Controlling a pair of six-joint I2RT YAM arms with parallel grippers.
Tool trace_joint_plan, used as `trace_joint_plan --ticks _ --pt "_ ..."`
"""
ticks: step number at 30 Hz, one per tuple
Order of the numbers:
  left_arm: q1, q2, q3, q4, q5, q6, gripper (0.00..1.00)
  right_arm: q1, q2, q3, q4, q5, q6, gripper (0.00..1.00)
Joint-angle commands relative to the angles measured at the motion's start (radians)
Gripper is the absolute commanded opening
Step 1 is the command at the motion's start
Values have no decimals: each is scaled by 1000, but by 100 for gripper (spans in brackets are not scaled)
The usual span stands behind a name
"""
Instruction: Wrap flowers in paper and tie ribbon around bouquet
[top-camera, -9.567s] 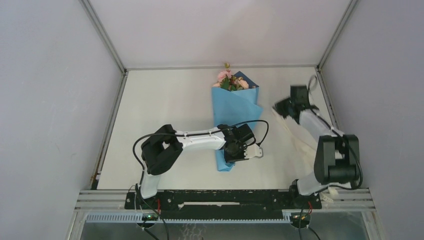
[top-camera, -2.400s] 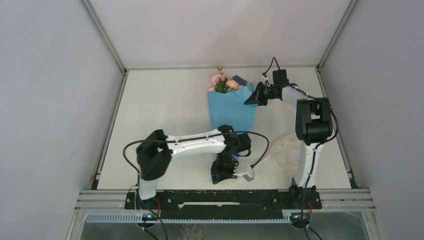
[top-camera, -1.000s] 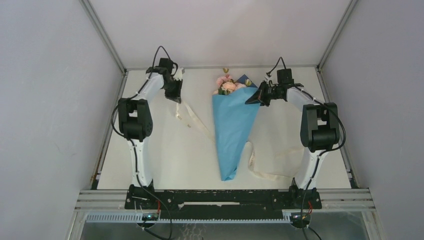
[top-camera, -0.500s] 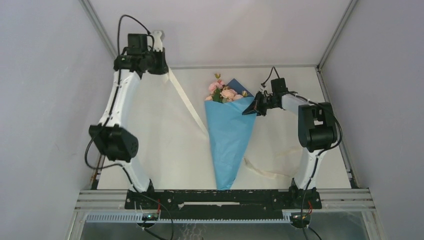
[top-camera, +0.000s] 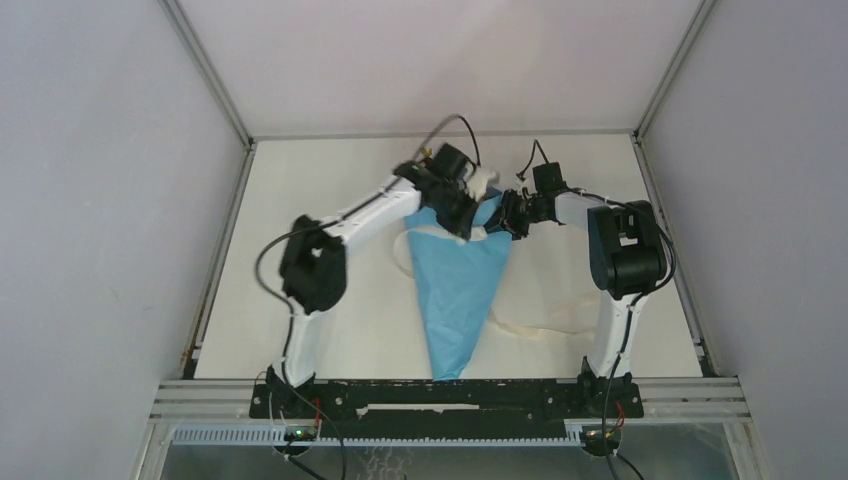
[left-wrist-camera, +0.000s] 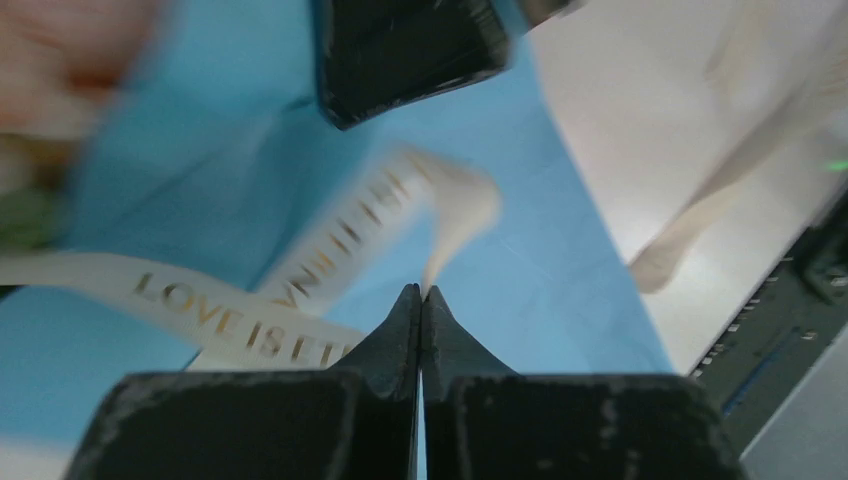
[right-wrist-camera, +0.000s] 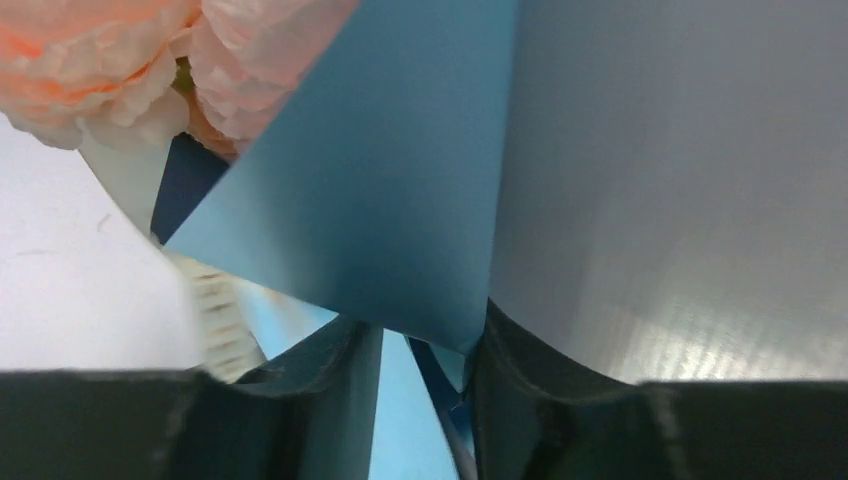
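The bouquet (top-camera: 458, 290) lies as a blue paper (right-wrist-camera: 400, 180) cone, its tip toward the arm bases. Pink flowers (right-wrist-camera: 120, 50) show at its wide end in the right wrist view; from above the left arm hides them. My left gripper (top-camera: 462, 215) hovers over that wide end, shut (left-wrist-camera: 421, 292) on the cream lettered ribbon (left-wrist-camera: 330, 225). The ribbon crosses the cone and trails onto the table on the right (top-camera: 540, 325). My right gripper (top-camera: 507, 215) is at the cone's right upper edge. Its jaws stand apart (right-wrist-camera: 425, 335) with a paper corner between them.
Grey walls and metal frame rails (top-camera: 235, 120) close in the white table (top-camera: 330, 200) at the back and sides. A black mounting rail (top-camera: 450, 395) runs along the near edge. Both wrists are close together at the bouquet's top.
My left arm has swung from the far left corner to above the bouquet's wide end, drawing the ribbon across the cone. The right gripper's jaws have parted on the paper edge.
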Motion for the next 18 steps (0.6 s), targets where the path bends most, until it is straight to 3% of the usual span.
trace_joint_plan --ticks 1,3,4,5,6,9,13,15,18 --pt "-30 137 48 -27 23 -20 0 5 -108 -4 -70 113 -68 48" --pt "-45 181 49 -8 17 -32 0 -2 -149 -4 -94 157 -82 62" --pt "-54 204 49 -3 8 -37 0 -6 -170 -4 -102 175 -86 75" --pt "-61 225 53 -7 2 -38 0 -10 -185 -4 -111 199 -90 96" --pt "-68 247 54 -12 -2 -39 0 -15 -205 -3 -121 223 -93 99" --pt "-73 287 32 -14 -20 -45 0 -38 -272 -3 -154 292 -107 99" --pt "-72 288 -35 21 -20 -43 0 -86 -424 -2 -227 510 -149 99" --pt "-72 275 -72 44 -6 -44 0 -111 -546 -2 -274 692 -194 99" --pt "-74 249 -112 70 12 -45 0 -105 -735 -15 -311 1116 -310 99"
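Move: My left hand, holding the ribbon end, is above the ribbon-crossed upper part of the blue paper, about 14 cm below, 2 cm back and 1 cm right. From it, the flower heads are some 17 cm ahead and 3 cm left; the loose ribbon tail is about 18 cm back and 21 cm right. My right fingers, already parting, are at the paper's right edge, with the tail about 23 cm behind and 7 cm right of them. I drop my left hand about 14 cm, fast at first and then barely creeping, drawing slightly back as I bring the pinched ribbon down against the blue paper, fingers kept shut. My right hand opens wide, clears the paper's right edge and leaves to the right and then upward, about 13 cm across, tilting its fingers more steeply down. ##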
